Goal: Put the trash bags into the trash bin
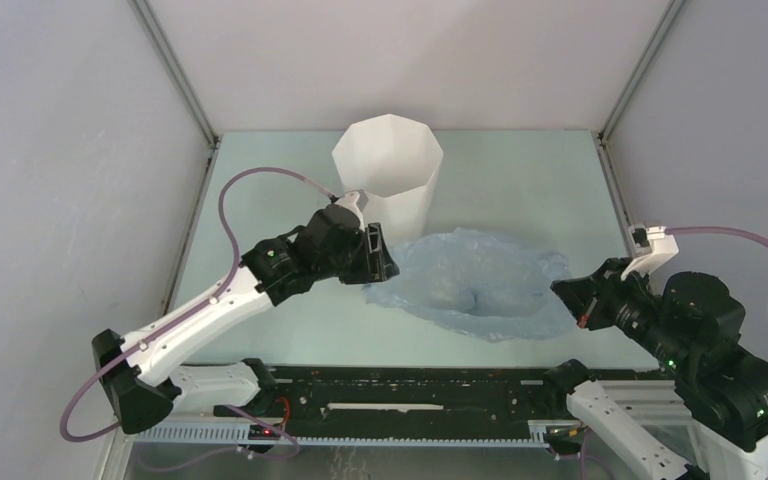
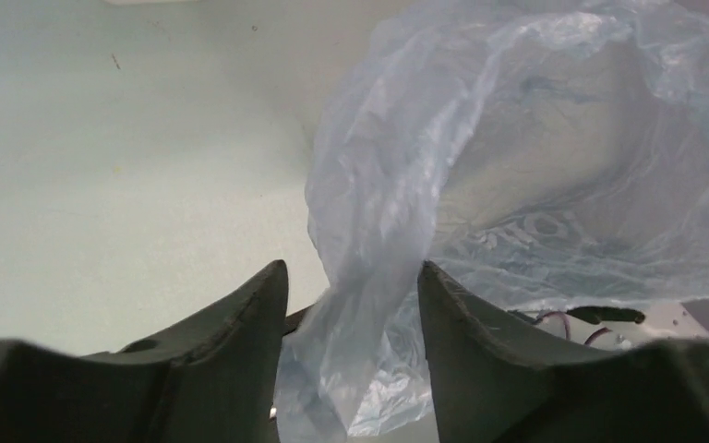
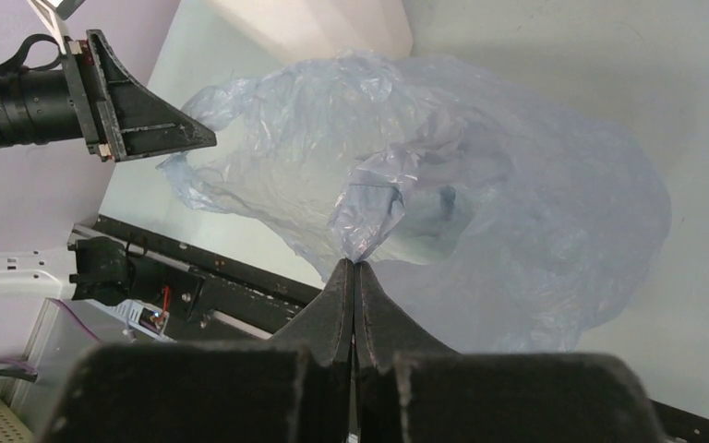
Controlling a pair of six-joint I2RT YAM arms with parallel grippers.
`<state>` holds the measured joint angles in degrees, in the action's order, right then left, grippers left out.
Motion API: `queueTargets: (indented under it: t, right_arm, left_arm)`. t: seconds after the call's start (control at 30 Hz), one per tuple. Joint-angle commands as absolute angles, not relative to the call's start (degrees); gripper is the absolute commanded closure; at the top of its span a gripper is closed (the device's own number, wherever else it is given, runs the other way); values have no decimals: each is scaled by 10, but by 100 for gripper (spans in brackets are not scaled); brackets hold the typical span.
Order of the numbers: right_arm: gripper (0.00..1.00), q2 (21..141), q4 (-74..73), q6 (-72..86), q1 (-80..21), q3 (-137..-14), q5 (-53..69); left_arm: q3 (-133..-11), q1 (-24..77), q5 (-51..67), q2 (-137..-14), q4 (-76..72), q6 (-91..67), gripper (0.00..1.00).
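Observation:
The pale-blue translucent trash bag (image 1: 480, 282) hangs from my right gripper over the table in front of the white faceted trash bin (image 1: 388, 168), which stands upright at the back. My left gripper (image 1: 385, 262) is at the bag's left edge, just in front of the bin. In the left wrist view its jaws (image 2: 351, 277) stand apart, with a twisted strand of the bag (image 2: 517, 138) hanging between them. My right gripper (image 3: 355, 263) is shut on a bunched fold of the bag (image 3: 517, 212) at its right side (image 1: 558, 288). The bin's base (image 3: 314, 23) shows at the top of the right wrist view.
A black rail (image 1: 410, 395) runs along the near table edge between the arm bases. Grey walls with metal corner posts (image 1: 175, 70) close in the table on three sides. A purple cable (image 1: 260, 180) arcs over the left arm.

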<state>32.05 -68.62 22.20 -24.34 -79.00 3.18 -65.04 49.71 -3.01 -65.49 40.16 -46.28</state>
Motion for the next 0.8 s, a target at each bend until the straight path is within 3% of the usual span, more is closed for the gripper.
queueTargets:
  t: [0.0, 0.13, 0.2, 0.43, 0.47, 0.6, 0.77]
  right_arm:
    - [100, 314, -702, 238, -240, -785, 19]
    - [100, 316, -714, 249, -240, -781, 10]
    - [88, 323, -732, 255, -240, -782, 1]
    - [11, 375, -850, 318, -240, -782, -100]
    - [6, 381, -865, 322, -240, -777, -113]
    - [0, 388, -867, 317, -240, -765, -161]
    - [1, 395, -836, 300, -241, -738, -179]
  left_arm:
    - [-645, 501, -44, -660, 395, -457, 50]
    - [-658, 501, -34, -655, 395, -454, 88]
    - [-666, 502, -26, -650, 395, -454, 99]
    - [-673, 501, 25, -628, 358, -474, 100]
    - [-674, 502, 35, -626, 350, -480, 100]
    - [-668, 501, 53, -619, 323, -497, 100]
    - [-669, 501, 61, -622, 312, -501, 100]
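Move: Between the left hand's open fingers hangs the bag's left rim; the trash bag's middle is some 14 cm to its right, 5 cm back and 10 cm below. The trash bin stands about 17 cm ahead of the left hand, roughly level sideways, its middle some 8 cm lower. The right hand still pinches a gathered bit of the bag, whose middle is about 10 cm left, 3 cm ahead and 18 cm below. Left fingers pinch the bag's left rim, then lift about 4 cm; right hand opens, sinking 8 cm, drifting right. ##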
